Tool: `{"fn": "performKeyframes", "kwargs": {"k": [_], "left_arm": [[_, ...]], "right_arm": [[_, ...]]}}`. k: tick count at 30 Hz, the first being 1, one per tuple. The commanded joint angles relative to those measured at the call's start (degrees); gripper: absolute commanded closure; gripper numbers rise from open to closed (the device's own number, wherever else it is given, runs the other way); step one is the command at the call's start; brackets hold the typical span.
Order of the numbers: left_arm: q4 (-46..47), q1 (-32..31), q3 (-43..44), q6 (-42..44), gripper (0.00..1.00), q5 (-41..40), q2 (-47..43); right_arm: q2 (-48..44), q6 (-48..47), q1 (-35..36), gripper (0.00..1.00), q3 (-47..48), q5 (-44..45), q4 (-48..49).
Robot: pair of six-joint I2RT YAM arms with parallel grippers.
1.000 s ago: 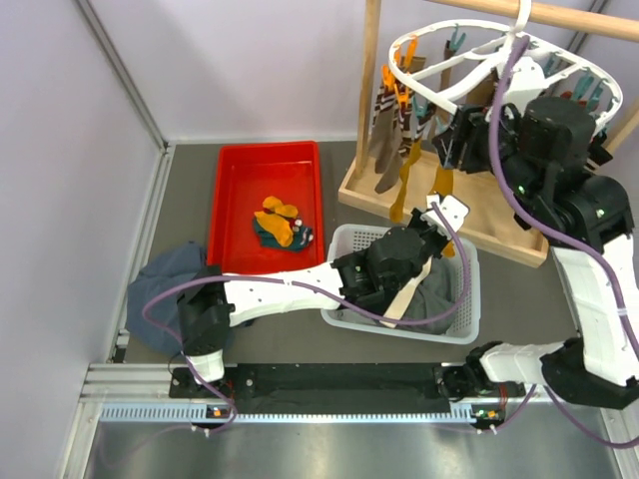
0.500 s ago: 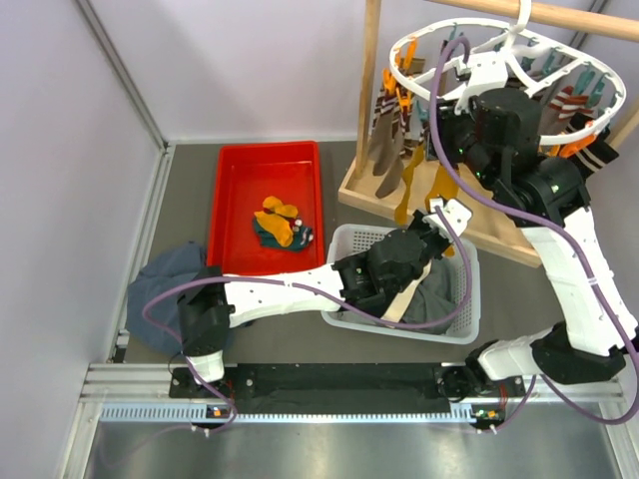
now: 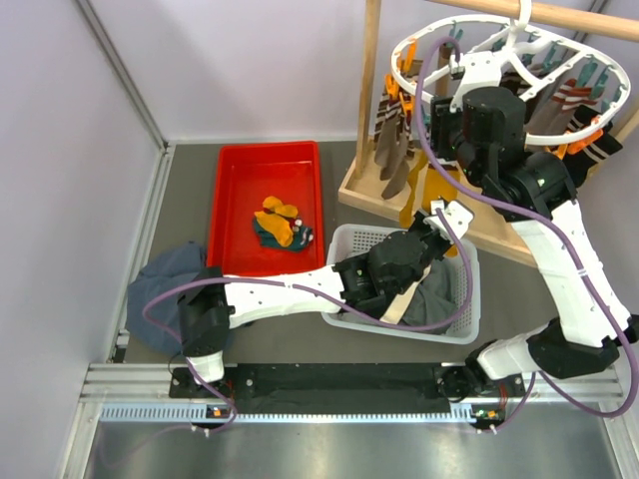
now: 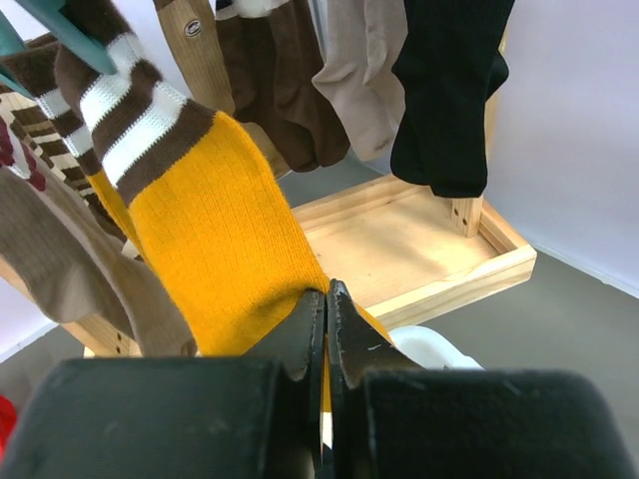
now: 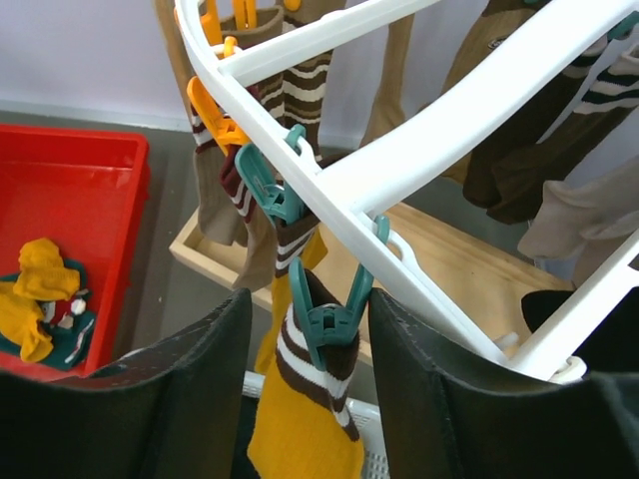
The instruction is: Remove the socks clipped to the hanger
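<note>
The white hanger [image 3: 404, 72] hangs from the wooden pole with several socks clipped round its rim. My left gripper [image 4: 326, 291] [image 3: 445, 214] is shut on the toe of a mustard sock [image 4: 220, 220] with a brown-white striped cuff. That sock [image 5: 305, 424] hangs from a teal clip [image 5: 327, 321] under the hanger's rim [image 5: 439, 120]. My right gripper [image 5: 308, 299] [image 3: 439, 128] is open, one finger on each side of this clip, with small gaps. Brown, beige and black socks [image 4: 449, 90] hang behind.
A red tray [image 3: 219, 215] at the left holds a few removed socks [image 3: 280, 226]. A white basket [image 3: 465, 299] of dark clothes sits under my left arm. A blue-grey garment [image 3: 165, 284] lies at the near left. The wooden rack's base [image 3: 504, 228] stands under the hanger.
My right arm has turned its gripper a little and set its jaws round the teal clip, narrowing them slightly. The left gripper stays shut on the mustard sock.
</note>
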Motion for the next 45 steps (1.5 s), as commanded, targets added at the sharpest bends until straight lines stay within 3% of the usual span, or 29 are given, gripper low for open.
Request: {"fn": "performKeyframes", "kwargs": {"k": [1, 14, 21, 37, 43, 45], "left_arm": [[4.2, -0.6, 1.0, 0.6, 1.00, -0.7, -0.8], [4.7, -0.8, -0.2, 0.5, 1.00, -1.8, -1.2], [6.1, -0.7, -2.7, 0.2, 1.00, -3.4, -2.5], [5.7, 0.6, -8.3, -3.1, 1.00, -9.5, -6.8], [-3.0, 8.0, -16.1, -13.7, 1.00, -11.4, -17.6], [-12.7, 13.5, -16.0, -18.0, 1.00, -10.9, -21.3]], "right_arm": [[-0.9, 1.1, 0.4, 0.54, 0.9, 3.6, 5.6], [-2.7, 1.3, 0.5, 0.88, -1.7, 6.2, 9.5], [-4.5, 1.5, 0.5, 1.00, -3.1, 5.8, 11.4], [-6.9, 4.8, 0.4, 1.00, -3.7, 2.2, 11.7], [-9.2, 5.3, -1.0, 1.00, -5.5, 0.9, 11.4], [-10.2, 5.7, -2.0, 1.00, -6.9, 0.1, 11.7]]}}
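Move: The teal clip holding the yellow sock's cuff stands between the right hand's open fingers, about 1 cm ahead. The next teal clip along the hanger rim is roughly 5 cm ahead and 3 cm left of the right hand. From the left hand, already gripping the sock low down, that first clip is some 12 cm up, 5 cm ahead and 5 cm left; the red tray lies about 38 cm left, 19 cm ahead and 33 cm below. The white basket's middle is level, 5 cm left and 28 cm below. Closing almost in place, the right fingers pinch the teal clip's handles, then keep squeezing while the hand rises about 3 cm, drawing slightly back and tipping up. The left hand, fingers shut on the sock, first tugs down some 2 cm, then swings quickly left about 10 cm and forward towards the red tray, turning counter-clockwise. ##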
